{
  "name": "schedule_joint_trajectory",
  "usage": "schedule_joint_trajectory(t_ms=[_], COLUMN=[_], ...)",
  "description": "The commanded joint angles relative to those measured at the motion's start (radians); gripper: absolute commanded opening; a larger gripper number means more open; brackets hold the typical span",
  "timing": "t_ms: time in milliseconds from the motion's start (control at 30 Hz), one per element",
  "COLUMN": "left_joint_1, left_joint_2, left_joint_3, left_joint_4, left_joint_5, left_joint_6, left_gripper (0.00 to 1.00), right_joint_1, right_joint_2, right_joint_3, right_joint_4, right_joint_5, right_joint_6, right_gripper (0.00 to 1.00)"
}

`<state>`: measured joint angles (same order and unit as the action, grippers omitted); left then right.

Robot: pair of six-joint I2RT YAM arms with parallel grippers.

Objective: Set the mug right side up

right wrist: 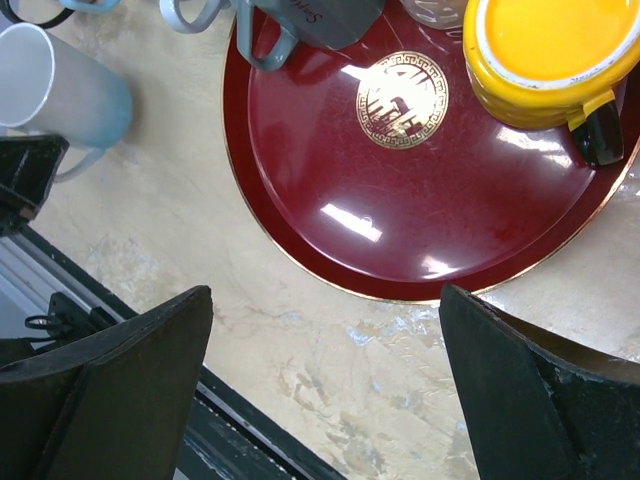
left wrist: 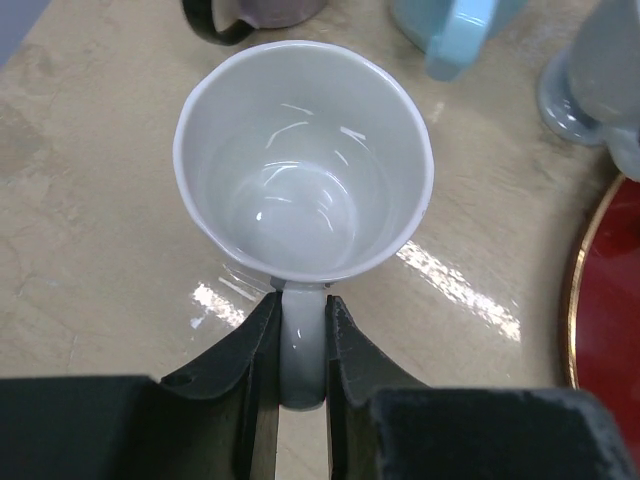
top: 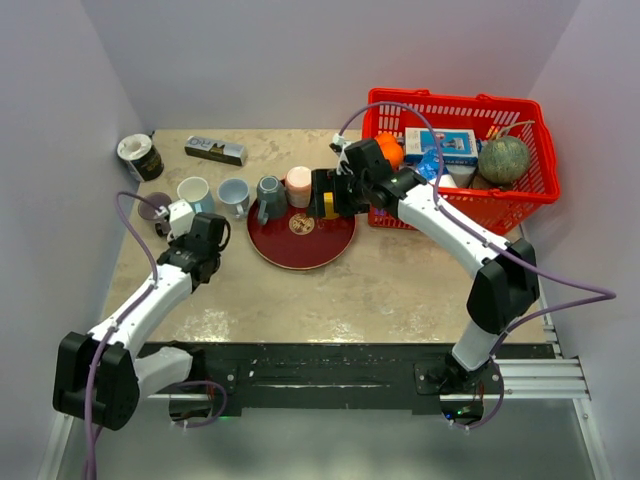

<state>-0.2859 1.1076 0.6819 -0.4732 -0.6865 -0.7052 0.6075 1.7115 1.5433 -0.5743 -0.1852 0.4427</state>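
Observation:
A white mug [left wrist: 303, 160] with a pale blue base [right wrist: 60, 88] is held mouth up above the table at the left [top: 194, 190]. My left gripper [left wrist: 300, 312] is shut on its handle [left wrist: 302, 350], one finger on each side. A yellow mug [right wrist: 545, 50] with a black handle stands on the red plate [right wrist: 400, 210]. Its pale rim is uppermost, and I cannot tell whether that is its mouth or its base. My right gripper [right wrist: 325, 300] hangs open above the plate's right side, holding nothing. From above it covers most of the yellow mug [top: 329, 206].
A purple mug [top: 155, 208], a light blue mug [top: 234, 195], a grey mug [top: 270, 195] and a pink cup [top: 298, 185] stand in a row. A red basket [top: 530, 195] of groceries stands at the back right. A can [top: 138, 155] and a box [top: 215, 150] are at the back left.

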Motion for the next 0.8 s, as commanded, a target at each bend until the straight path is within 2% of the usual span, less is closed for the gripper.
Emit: schedule_joint_trajectory(t_ms=[0,133,467,600,633,733,767], left_joint_1=[0.069,0.178,0.335,0.363,0.361,0.361,0.361], left_joint_2=[0.015,0.001,-0.008,0.003,0.005,0.012,0.015], left_joint_3=[0.025,-0.028,-0.130,-0.128,-0.125,-0.120,-0.116], left_joint_4=[0.064,0.087,0.102,0.087,0.075,0.056,0.050], left_joint_5=[-0.131,-0.095,-0.036,-0.041,-0.047,-0.054,-0.054], left_joint_6=[-0.080,-0.080,-0.151,-0.178,-0.183,-0.195,-0.198], left_gripper=[0.00,0.00,0.01,0.21,0.34,0.52,0.56], right_joint_1=[-0.031,-0.034,-0.045,-0.045,-0.045,-0.045,-0.045], right_joint_2=[-0.030,-0.032,0.025,0.040,0.043,0.046,0.046], right_joint_3=[-0.028,-0.035,0.014,0.024,0.024,0.024,0.023], right_joint_4=[-0.018,-0.015,-0.024,-0.022,-0.022,-0.019,-0.016], right_joint_5=[0.003,-0.003,-0.045,-0.057,-0.057,-0.060,-0.062], right_joint_6=[-0.007,-0.019,-0.035,-0.038,-0.035,-0.033,-0.033], right_gripper=[0.99,0.99,0.99,0.99,0.99,0.99,0.99])
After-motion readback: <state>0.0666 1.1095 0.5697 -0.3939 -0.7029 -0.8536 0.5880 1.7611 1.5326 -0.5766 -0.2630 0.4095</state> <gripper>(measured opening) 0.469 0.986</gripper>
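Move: My left hand holds the white mug by its handle; the bare table spot it is bound for lies about 14 cm left, level fore-and-aft and 8 cm below. The purple mug stands about 10 cm ahead and 10 cm left, the light-blue one 13 cm ahead and 1 cm left. From my right hand, that spot lies some 42 cm left and 5 cm back, 17 cm below; the yellow mug is 9 cm straight ahead, 12 cm lower. I carry the upright white mug left about 9.5 cm with my left hand, easing back and down some 3 cm each to the bare table on the near side of the purple mug, and turn it about 25 degrees counter-clockwise. Then my fingers spread and let go of its handle. My open right hand sinks about 2.5 cm above the tray. ##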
